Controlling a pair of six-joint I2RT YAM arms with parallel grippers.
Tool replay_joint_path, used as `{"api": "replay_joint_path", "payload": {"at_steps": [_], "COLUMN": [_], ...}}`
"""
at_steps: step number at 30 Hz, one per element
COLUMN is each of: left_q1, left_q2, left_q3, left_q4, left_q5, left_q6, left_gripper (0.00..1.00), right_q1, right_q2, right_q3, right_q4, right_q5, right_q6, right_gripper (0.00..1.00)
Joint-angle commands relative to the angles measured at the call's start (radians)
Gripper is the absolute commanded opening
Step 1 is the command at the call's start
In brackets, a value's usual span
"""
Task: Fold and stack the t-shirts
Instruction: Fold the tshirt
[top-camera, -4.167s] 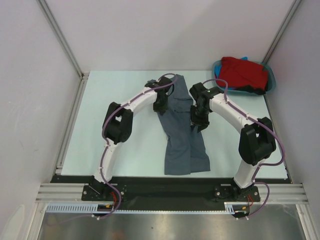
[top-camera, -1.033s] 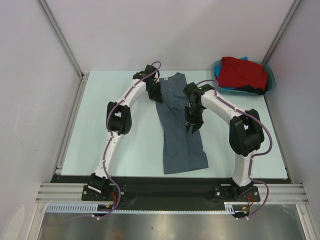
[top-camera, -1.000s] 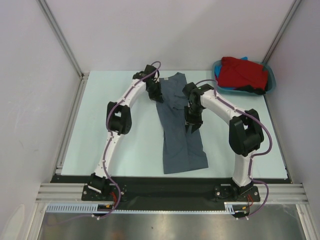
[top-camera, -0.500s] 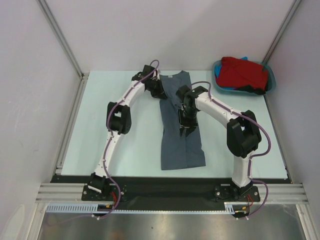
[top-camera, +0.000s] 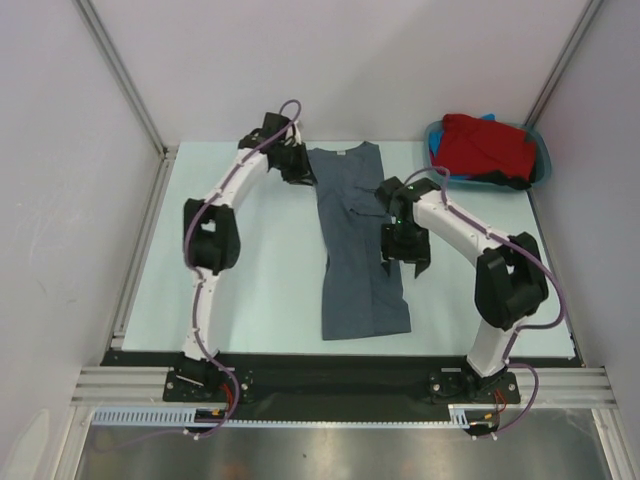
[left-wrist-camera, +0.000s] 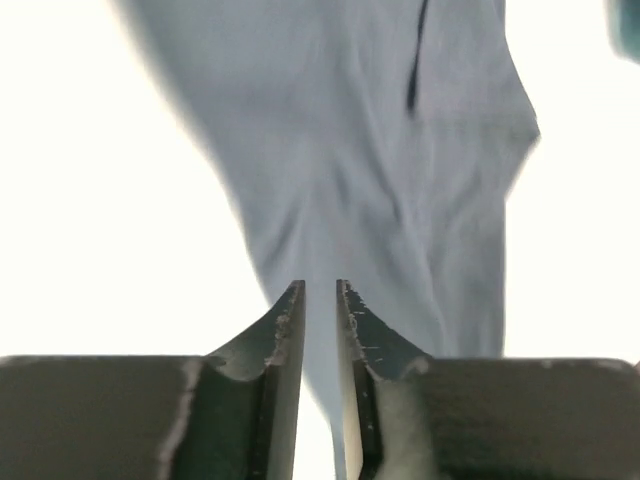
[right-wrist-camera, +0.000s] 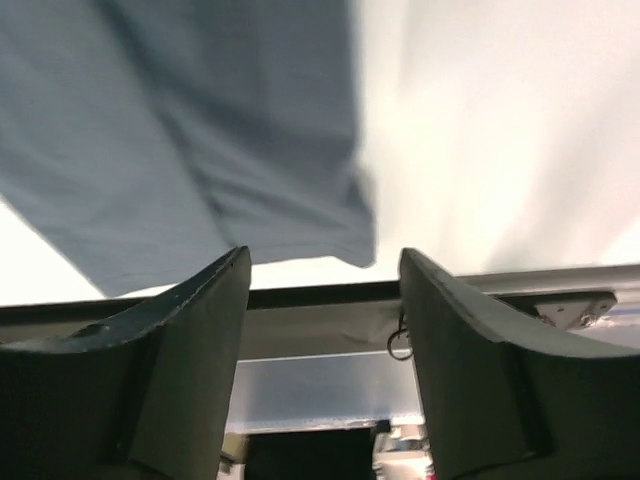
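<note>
The slate-grey t-shirt lies on the table as a long narrow strip, collar at the far end, hem toward the arm bases. My left gripper hovers just off its far left corner; in the left wrist view the jaws stand a narrow gap apart with nothing pinched and the grey cloth ahead. My right gripper sits at the strip's right edge, jaws wide open and empty, the shirt's hem beyond them. The red t-shirt lies bunched in the tub.
The teal plastic tub stands at the table's far right corner, with bits of blue cloth and black cloth around the red shirt. White walls enclose three sides. A black rail runs along the near edge.
The left gripper let go of the shirt's far corner and pulled back to the far left. The right gripper opened and moved right off the cloth. The shirt now lies straighter.
</note>
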Motion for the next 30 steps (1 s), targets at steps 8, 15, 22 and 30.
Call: {"api": "replay_joint_path", "payload": {"at_steps": [8, 15, 22, 30], "left_q1": [-0.049, -0.153, -0.199, -0.212], "left_q2": [-0.700, -1.004, -1.142, -1.168], "left_q3": [-0.741, -1.360, -1.611, -1.754], "left_q4": [0.135, 0.433, 0.613, 0.751], "left_q5": [-0.063, 0.062, 0.095, 0.144], "left_q6": [-0.075, -0.332, -0.461, -0.549], "left_gripper": [0.24, 0.20, 0.20, 0.20], "right_q1": [-0.136, -0.156, -0.179, -0.190], "right_q2": [-0.262, -0.353, -0.412, -0.399], "right_q3": [-0.344, -0.510, -0.627, -0.705], "right_q4": [0.187, 0.280, 0.356, 0.432], "right_q5": [-0.138, -0.241, -0.330, -0.390], "right_q6": [0.045, 0.073, 0.081, 0.092], "right_gripper": [0.70, 0.70, 0.67, 0.64]}}
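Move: From the left hand, the near left corner of the tshirt lies about 42 cm back, 2 cm to the right and 8 cm below; the hem's near right corner is roughly 41 cm back and 21 cm right. The right hand has that near right corner some 14 cm back, 1 cm to its right and 9 cm down, the near left corner about 15 cm back and 18 cm left, and the folded flap roughly 20 cm ahead and 7 cm left. Sweeping back some 32 cm along the tshirt's left side towards its near left corner, the empty left hand first arcs up about 10 cm, then sinks again and hovers, its fingers tipping back and to the right. The right hand goes back and down towards the near right corner, about 10 cm back, after an early sidestep to the right; its fingers stay wide open while it turns clockwise and its fingertips swing left. ##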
